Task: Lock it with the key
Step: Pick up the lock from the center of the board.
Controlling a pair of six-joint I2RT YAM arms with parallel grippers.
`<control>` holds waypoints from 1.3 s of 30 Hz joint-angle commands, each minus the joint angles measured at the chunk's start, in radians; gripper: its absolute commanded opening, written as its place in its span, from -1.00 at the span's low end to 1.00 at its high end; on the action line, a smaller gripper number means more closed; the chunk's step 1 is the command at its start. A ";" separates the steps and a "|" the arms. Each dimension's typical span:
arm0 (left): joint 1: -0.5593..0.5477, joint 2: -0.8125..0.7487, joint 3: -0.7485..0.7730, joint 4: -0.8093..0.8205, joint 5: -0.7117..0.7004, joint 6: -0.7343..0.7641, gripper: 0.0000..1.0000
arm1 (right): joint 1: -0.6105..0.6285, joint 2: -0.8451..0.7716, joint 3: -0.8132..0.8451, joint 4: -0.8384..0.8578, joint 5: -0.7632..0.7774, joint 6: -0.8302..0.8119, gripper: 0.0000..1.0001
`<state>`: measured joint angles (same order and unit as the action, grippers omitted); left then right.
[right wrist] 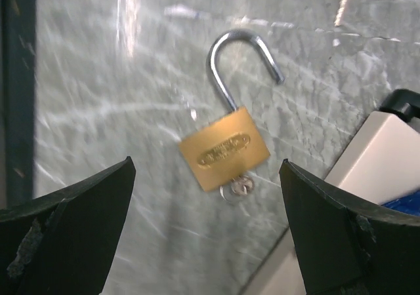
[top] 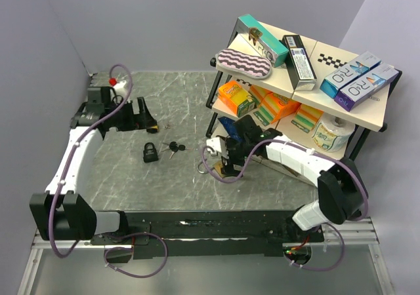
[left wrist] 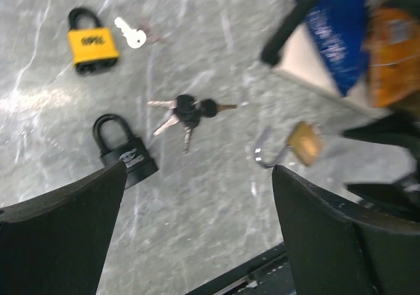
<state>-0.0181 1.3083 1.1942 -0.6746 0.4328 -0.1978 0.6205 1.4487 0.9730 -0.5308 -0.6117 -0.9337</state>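
A brass padlock (right wrist: 224, 149) lies flat on the marble table, its steel shackle (right wrist: 239, 52) swung open. A small key (right wrist: 240, 187) sits in the bottom of its body. My right gripper (right wrist: 207, 167) hangs open just above it, one finger on each side and neither touching it. The top view shows that gripper (top: 220, 158) over the brass padlock (top: 218, 171). My left gripper (left wrist: 197, 170) is open and empty at the far left (top: 146, 117). Its view shows a black padlock (left wrist: 125, 152), a bunch of keys (left wrist: 190, 111), a yellow padlock (left wrist: 92, 42) and a silver key (left wrist: 131, 33).
A three-level shelf rack (top: 308, 78) loaded with boxes, a pouch and a paper roll stands at the right, its foot (right wrist: 380, 151) close beside the brass padlock. Grey walls close in the left and back. The black padlock (top: 151, 153) and the key bunch (top: 174, 146) lie mid-table.
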 commanded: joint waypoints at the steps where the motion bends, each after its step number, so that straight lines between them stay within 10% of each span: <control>1: 0.079 -0.052 -0.045 0.050 0.231 0.024 0.93 | -0.010 0.085 0.071 -0.144 -0.042 -0.407 0.99; 12: 0.176 -0.110 -0.096 0.073 0.279 -0.008 0.93 | -0.004 0.360 0.309 -0.374 0.004 -0.646 0.99; 39: 0.188 -0.084 -0.097 0.087 0.274 -0.025 0.93 | 0.099 0.441 0.240 -0.264 0.182 -0.542 0.90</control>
<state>0.1646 1.2293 1.0924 -0.6235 0.6872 -0.2234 0.6994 1.8759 1.2285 -0.7925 -0.4461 -1.4704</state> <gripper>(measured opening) 0.966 0.975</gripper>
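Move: The gold padlock's body lies flat below my open right hand, about 2 cm ahead, 2 cm to its left and 9 cm down, its open shackle sticking out leftward. The key bunch is some 16 cm left of it and 9 cm farther out, the black padlock about 24 cm left and 7 cm farther. The shelf's near corner sits some 14 cm beyond it and 3 cm left. From my left hand the gold padlock is about 8 cm back, 23 cm right and 20 cm below. I bring my right hand down about 8 or 9 cm onto the gold padlock. The first part also swings it forward some 2 cm while the wrist turns counter-clockwise about 25 degrees to line the fingers up; then it sinks almost straight, tipping them steeper. They stay wide open, one each side of the body. My left hand eases a couple of centimetres left and back, then holds still. ##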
